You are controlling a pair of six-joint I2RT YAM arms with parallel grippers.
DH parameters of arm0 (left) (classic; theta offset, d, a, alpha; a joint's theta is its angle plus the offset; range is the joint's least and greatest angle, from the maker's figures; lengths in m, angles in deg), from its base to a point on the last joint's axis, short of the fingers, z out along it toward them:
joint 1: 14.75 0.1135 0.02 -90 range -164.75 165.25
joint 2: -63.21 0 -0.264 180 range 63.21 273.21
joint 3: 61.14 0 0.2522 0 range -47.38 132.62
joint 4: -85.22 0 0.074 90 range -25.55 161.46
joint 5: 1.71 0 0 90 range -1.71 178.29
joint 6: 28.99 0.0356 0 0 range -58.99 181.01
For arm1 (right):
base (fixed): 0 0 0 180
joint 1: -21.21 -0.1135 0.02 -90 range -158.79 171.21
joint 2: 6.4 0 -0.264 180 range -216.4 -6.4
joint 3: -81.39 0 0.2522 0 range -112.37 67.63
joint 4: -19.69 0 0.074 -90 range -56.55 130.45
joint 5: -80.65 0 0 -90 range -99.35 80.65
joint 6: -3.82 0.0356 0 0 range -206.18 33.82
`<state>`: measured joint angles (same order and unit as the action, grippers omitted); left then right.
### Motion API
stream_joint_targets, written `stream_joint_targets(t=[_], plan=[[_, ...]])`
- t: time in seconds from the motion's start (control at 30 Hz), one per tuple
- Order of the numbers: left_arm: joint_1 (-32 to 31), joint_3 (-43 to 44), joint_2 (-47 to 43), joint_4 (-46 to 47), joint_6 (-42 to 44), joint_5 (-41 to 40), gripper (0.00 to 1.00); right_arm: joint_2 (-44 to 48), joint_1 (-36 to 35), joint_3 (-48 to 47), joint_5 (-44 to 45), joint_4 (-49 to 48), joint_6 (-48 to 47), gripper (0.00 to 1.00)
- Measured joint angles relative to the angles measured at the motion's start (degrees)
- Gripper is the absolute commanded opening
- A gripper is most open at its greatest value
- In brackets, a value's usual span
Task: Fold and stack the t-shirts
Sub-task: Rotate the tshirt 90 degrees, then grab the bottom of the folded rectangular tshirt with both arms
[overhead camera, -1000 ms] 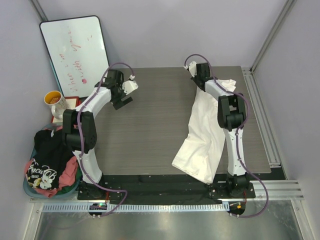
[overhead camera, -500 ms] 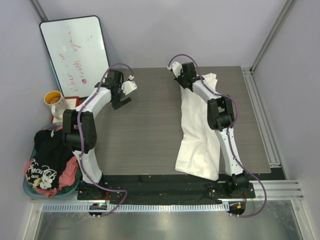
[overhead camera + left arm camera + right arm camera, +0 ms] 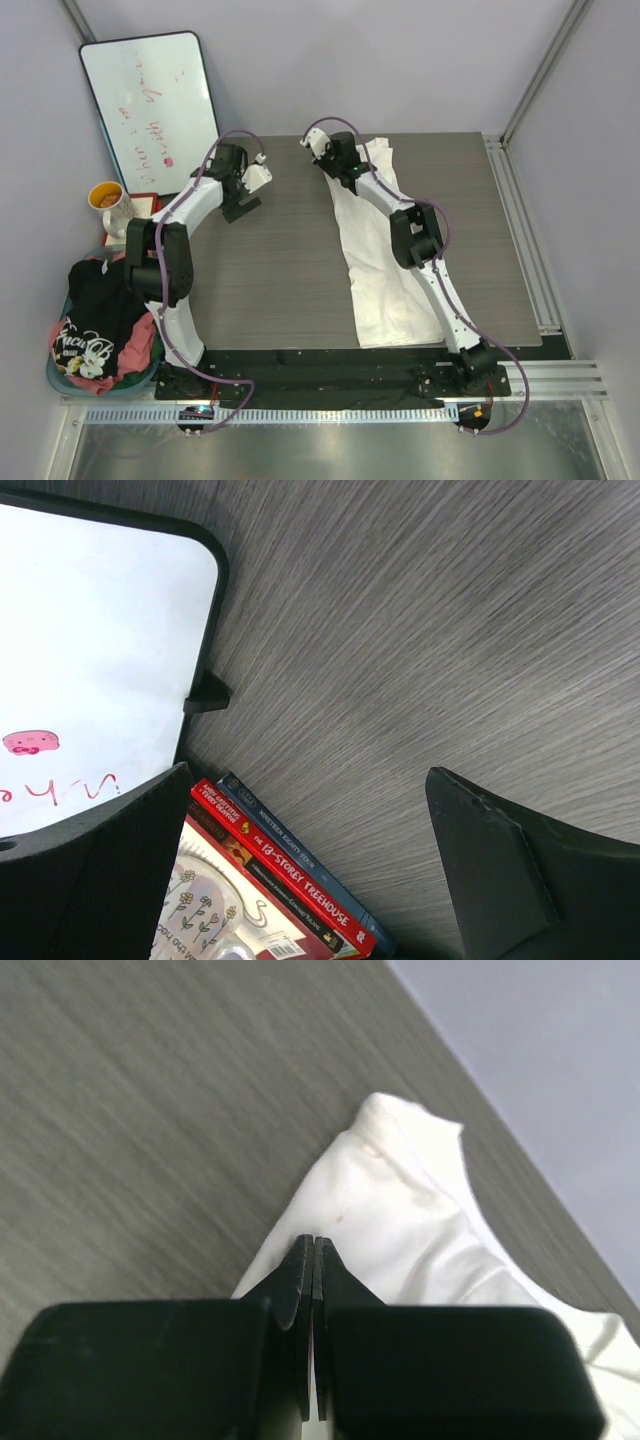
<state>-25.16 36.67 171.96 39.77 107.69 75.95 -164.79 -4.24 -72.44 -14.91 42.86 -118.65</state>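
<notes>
A large white t-shirt (image 3: 385,270) lies in a long strip on the right half of the grey table (image 3: 280,260), from the far edge to the near edge. My right gripper (image 3: 338,170) is at the shirt's far end, shut on the white fabric (image 3: 400,1200). In the right wrist view the gripper (image 3: 314,1242) has its jaws pressed together with cloth pinched between them. My left gripper (image 3: 242,205) hovers at the far left, open, with nothing between its fingertips (image 3: 308,775), only bare table. A black t-shirt with pale lettering (image 3: 92,315) and a pink-red one (image 3: 138,350) lie in the basket.
A teal-rimmed laundry basket (image 3: 58,378) sits off the table's near left corner. A whiteboard (image 3: 150,105) leans at the far left, with a mug (image 3: 108,200) and stacked books (image 3: 300,865) beside it. An aluminium rail (image 3: 520,240) runs along the right edge.
My right gripper has swung left along the far edge, dragging the white t-shirt's top toward the table's middle; the shirt now lies straighter. The left arm has hardly moved.
</notes>
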Motion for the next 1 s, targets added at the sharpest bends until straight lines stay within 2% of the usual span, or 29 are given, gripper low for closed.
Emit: stream_joint_targets(t=[0.2,0.37,0.63,0.8,1.0], plan=[[0.0,-0.09,-0.79,0.04,-0.24,-0.11,1.0,2.54,-0.74,10.91,11.93,-15.65,0.96,0.01],[-0.13,-0.09,-2.4,0.13,-0.2,-0.07,1.0,11.26,1.03,20.22,17.25,-18.53,1.16,0.01],[-1.66,-0.09,-3.34,0.13,0.22,0.61,1.0,25.94,11.65,21.73,14.78,-10.29,1.16,0.01],[-3.28,0.04,-3.34,-0.17,0.24,1.03,1.0,27.02,18.91,23.78,8.22,-1.16,-0.37,0.01],[-4.87,2.4,-3.23,-1.31,0.37,1.55,1.0,25.46,19.17,27.8,0.35,8.39,-0.85,0.01]])
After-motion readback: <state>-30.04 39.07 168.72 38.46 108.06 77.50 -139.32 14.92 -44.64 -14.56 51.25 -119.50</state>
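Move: My shut right fingers are down at the t-shirt's far left shoulder. Its far right corner, the one I head past, lies about 19 cm to the right and 5 cm farther out, just below hand height. The shirt's middle is some 17 cm right and 21 cm back; its near end is about 21 cm right and 46 cm back. From my left hand that far right corner is roughly 41 cm right, 18 cm ahead and 8 cm below. With my right fingers kept shut, I lift off the shirt's left shoulder and swing right over its far end in a high arc, about 17 cm up at the top, then sink outside its right edge, ending some 24 cm to the right, about 5 cm higher and slightly back. The wrist turns about 20 degrees clockwise on the way. My open left hand eases about 5 cm right and 4 cm up. ##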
